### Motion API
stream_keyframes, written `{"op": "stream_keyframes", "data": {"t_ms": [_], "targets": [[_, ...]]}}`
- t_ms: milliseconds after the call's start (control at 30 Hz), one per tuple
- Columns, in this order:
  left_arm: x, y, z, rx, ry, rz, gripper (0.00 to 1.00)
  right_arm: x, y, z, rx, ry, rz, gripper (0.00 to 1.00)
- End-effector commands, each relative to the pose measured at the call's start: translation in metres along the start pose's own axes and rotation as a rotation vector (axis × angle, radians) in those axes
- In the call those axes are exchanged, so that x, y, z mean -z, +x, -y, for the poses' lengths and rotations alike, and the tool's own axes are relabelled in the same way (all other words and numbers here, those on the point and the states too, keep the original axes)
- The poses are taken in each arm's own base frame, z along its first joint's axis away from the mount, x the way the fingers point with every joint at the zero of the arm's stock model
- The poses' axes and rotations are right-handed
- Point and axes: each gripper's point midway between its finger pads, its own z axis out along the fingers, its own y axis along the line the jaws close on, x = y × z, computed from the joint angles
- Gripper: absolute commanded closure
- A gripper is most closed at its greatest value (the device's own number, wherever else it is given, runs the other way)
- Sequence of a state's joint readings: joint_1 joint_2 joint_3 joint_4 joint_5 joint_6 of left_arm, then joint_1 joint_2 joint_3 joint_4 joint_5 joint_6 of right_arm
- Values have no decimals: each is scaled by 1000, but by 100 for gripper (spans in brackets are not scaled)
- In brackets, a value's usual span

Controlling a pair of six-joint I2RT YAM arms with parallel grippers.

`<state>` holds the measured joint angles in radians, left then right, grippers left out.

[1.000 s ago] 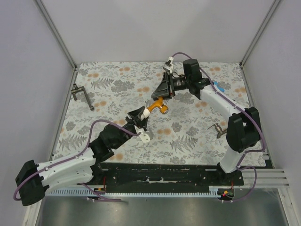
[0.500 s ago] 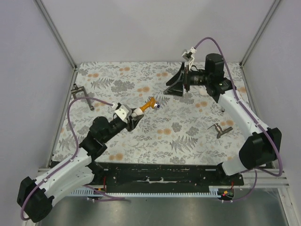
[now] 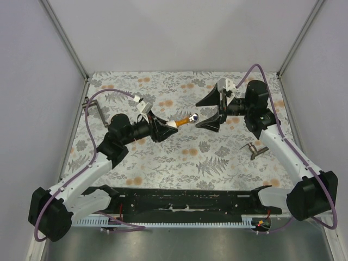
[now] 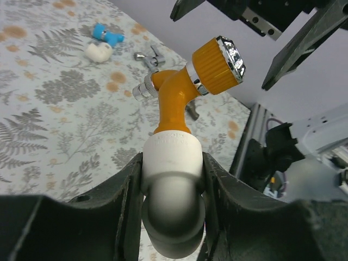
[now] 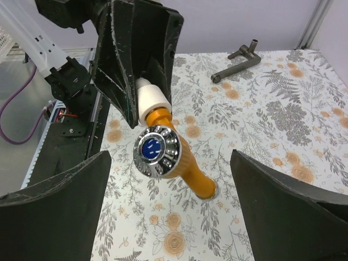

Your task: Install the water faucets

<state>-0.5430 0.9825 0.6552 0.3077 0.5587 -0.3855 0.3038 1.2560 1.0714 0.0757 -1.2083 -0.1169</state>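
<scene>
My left gripper (image 3: 166,128) is shut on the white end fitting (image 4: 173,185) of an orange faucet (image 3: 182,120) and holds it in the air above the mat, chrome knob (image 3: 193,117) pointing right. In the left wrist view the orange body (image 4: 175,95) rises from between my jaws (image 4: 173,163) to the knob (image 4: 228,53). My right gripper (image 3: 200,113) is wide open and faces the knob. In the right wrist view the knob (image 5: 156,151) hangs between my spread fingers (image 5: 54,212), touching neither; the gripper's middle (image 5: 168,209) is empty.
A dark metal lever handle (image 3: 95,111) lies at the far left of the floral mat (image 3: 217,157), another (image 3: 253,148) at the right. A small blue faucet (image 4: 106,33) and a white fitting (image 4: 99,51) lie on the mat beyond.
My left gripper has turned almost on the spot, bringing the orange faucet to level with the knob facing right. My right gripper has risen a little and now faces the knob, open.
</scene>
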Motion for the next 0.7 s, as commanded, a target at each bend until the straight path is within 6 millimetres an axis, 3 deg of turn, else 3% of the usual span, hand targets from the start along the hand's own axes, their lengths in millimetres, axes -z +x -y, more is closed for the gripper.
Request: {"op": "stream_keyframes", "data": {"t_ms": [0, 200, 333, 500, 667], "targets": [[-8, -36, 37, 109, 168, 22, 98, -3, -8, -9, 100, -60, 27, 2], [-14, -48, 46, 132, 217, 30, 98, -12, -3, -8, 56, -91, 28, 3], [-12, -54, 52, 113, 249, 44, 98, -15, -5, -5, -10, -96, 49, 9], [-4, -53, 61, -13, 296, 55, 98, -23, -7, 0, -192, -134, 48, 43], [11, -51, 50, -367, 226, 135, 98, -29, -12, 0, -430, -174, 38, 85]]}}
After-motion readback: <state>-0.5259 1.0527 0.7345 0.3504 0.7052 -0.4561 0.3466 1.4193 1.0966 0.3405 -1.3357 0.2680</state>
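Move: The right hand is wide open and points left, with the faucet's chrome-and-orange knob about 3 cm to its left, 1 cm back and roughly level. The spout hangs some 5 cm left of that hand, 2 cm ahead and 5 cm lower; the white coupling, already gripped by the left hand, is about 12 cm left, 4 cm back and 5 cm down. From the left hand the knob is 9 cm right, 3 cm ahead and 4 cm up. The right fingers pinch the faucet's knob, closing from wide open to about half as the hand slides some 2.5 cm left onto it, turning about 10 degrees counter-clockwise and rolling 15 degrees about its fingers, top going forward. The left hand keeps the coupling, rises about 2.5 cm and carries the faucet 2 cm right towards the right hand before easing slightly back left. ##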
